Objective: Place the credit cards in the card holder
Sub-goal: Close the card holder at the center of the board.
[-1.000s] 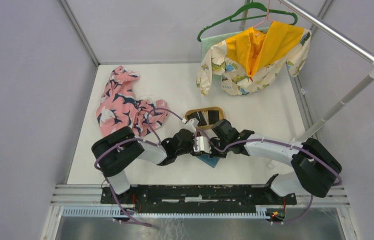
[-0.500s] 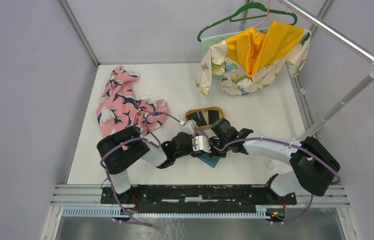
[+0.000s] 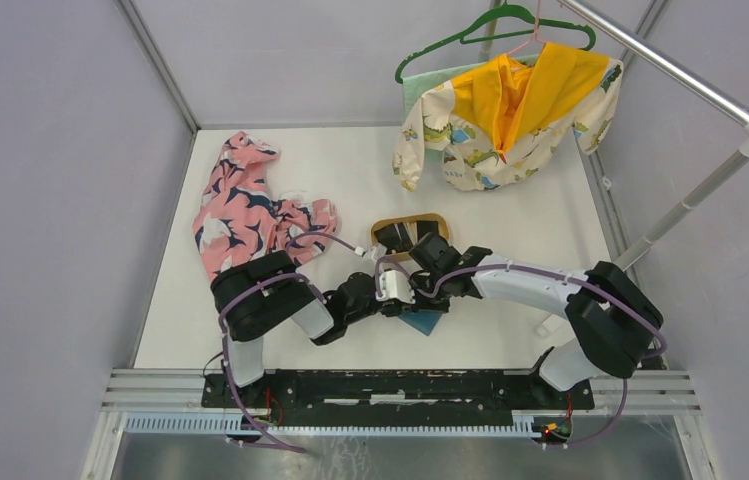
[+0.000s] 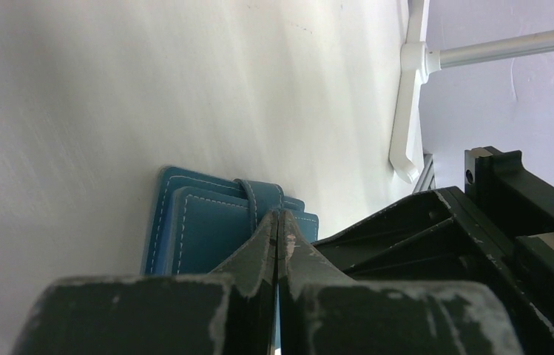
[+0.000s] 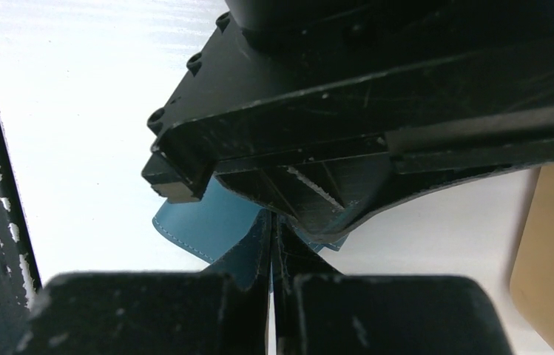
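Observation:
The teal-blue card holder (image 3: 428, 322) lies on the white table, partly under both grippers. In the left wrist view the card holder (image 4: 200, 229) is folded, its strap tab running up to my left gripper (image 4: 279, 216), which is shut with its tips pinched on that tab. My right gripper (image 5: 272, 220) is shut too, its tips resting against the card holder (image 5: 200, 222), with nothing visibly between them. From above, the left gripper (image 3: 400, 300) and right gripper (image 3: 420, 295) meet nose to nose. Dark credit cards (image 3: 420, 235) lie in the tan tray (image 3: 382, 225) just behind.
A pink floral cloth (image 3: 245, 205) lies at the left of the table. A yellow and printed garment (image 3: 510, 110) hangs on a pink hanger (image 3: 495, 25) from the rack pole (image 3: 710, 190) at the right. The rack's white foot (image 4: 407, 111) stands beyond the card holder.
The right arm's elbow has shifted slightly to the left, and the left arm's elbow has swung right. Both grippers stayed shut over the card holder.

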You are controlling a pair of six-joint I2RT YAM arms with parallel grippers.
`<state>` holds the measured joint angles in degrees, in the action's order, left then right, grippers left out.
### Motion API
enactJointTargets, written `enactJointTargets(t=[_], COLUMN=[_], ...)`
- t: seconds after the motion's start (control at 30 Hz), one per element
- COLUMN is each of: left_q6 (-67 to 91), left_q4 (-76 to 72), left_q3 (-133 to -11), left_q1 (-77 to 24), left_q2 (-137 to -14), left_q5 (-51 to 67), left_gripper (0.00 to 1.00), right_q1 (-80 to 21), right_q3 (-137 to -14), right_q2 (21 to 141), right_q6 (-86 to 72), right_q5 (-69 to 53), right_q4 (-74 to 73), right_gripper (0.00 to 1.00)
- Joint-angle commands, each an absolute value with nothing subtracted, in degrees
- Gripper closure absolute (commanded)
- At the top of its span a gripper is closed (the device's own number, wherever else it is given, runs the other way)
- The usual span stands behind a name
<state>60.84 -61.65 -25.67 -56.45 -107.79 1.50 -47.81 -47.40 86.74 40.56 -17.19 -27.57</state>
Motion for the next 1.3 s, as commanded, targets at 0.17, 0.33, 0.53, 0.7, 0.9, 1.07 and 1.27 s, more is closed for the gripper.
enactJointTargets(t=[0.17, 0.33, 0.53, 0.7, 0.9, 1.07, 1.27], left_q6=[61.21, 61.58, 61.39, 61.34, 61.34, 61.39, 61.60], left_q4=[-49.80, -51.25, -50.39, -50.17, -49.79, -49.17, -49.07], left_q3=[-21.01, -20.92, -20.67, -20.69, -20.95, -20.83, -21.05], left_q1=[-59.41, -59.40, -58.69, -58.07, -58.00, -57.63, -57.29], left_q2=[-114.80, -116.27, -115.63, -115.52, -114.87, -113.23, -111.38], left_q5=[4.26, 4.30, 3.83, 3.91, 3.89, 4.21, 4.93], left_gripper=[0.98, 0.98, 0.98, 0.98, 0.98, 0.98, 0.98], right_q1=[-48.65, -48.07, -44.03, -41.54, -39.88, -42.79, -45.41], right_q3=[-50.37, -49.65, -47.42, -45.85, -42.40, -39.83, -36.85], right_q2=[92.38, 89.78, 83.16, 79.28, 76.98, 77.02, 75.77], right_q6=[41.74, 42.54, 44.44, 45.51, 45.26, 46.05, 45.38], right_q5=[-10.82, -14.91, -23.07, -27.70, -31.12, -28.58, -22.63], right_q4=[-30.52, -29.67, -29.09, -28.65, -24.57, -20.30, -15.02], right_gripper=[1.00, 0.96, 0.81, 0.75, 0.69, 0.67, 0.66])
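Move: The card holder is right under both grippers' shut fingertips, angled on the board: its middle is some 2 cm back and 2 cm left of the left hand, about 1 cm below, and 1 cm ahead and 2 cm left of the right hand, equally low. The left fingertips sit roughly 3 cm straight ahead of the right hand. From the right hand the card tray is about 14 cm ahead and 2 cm left. The left hand's shut fingertips stay on the holder's strap, easing back nearly 1 cm at the end. The right fingertips first stay down on the cover, then come free, rising about 2.5 cm and shifting 1.5 cm right while opening to a third; they tilt flatter towards the left, then go back and down over the holder again. ##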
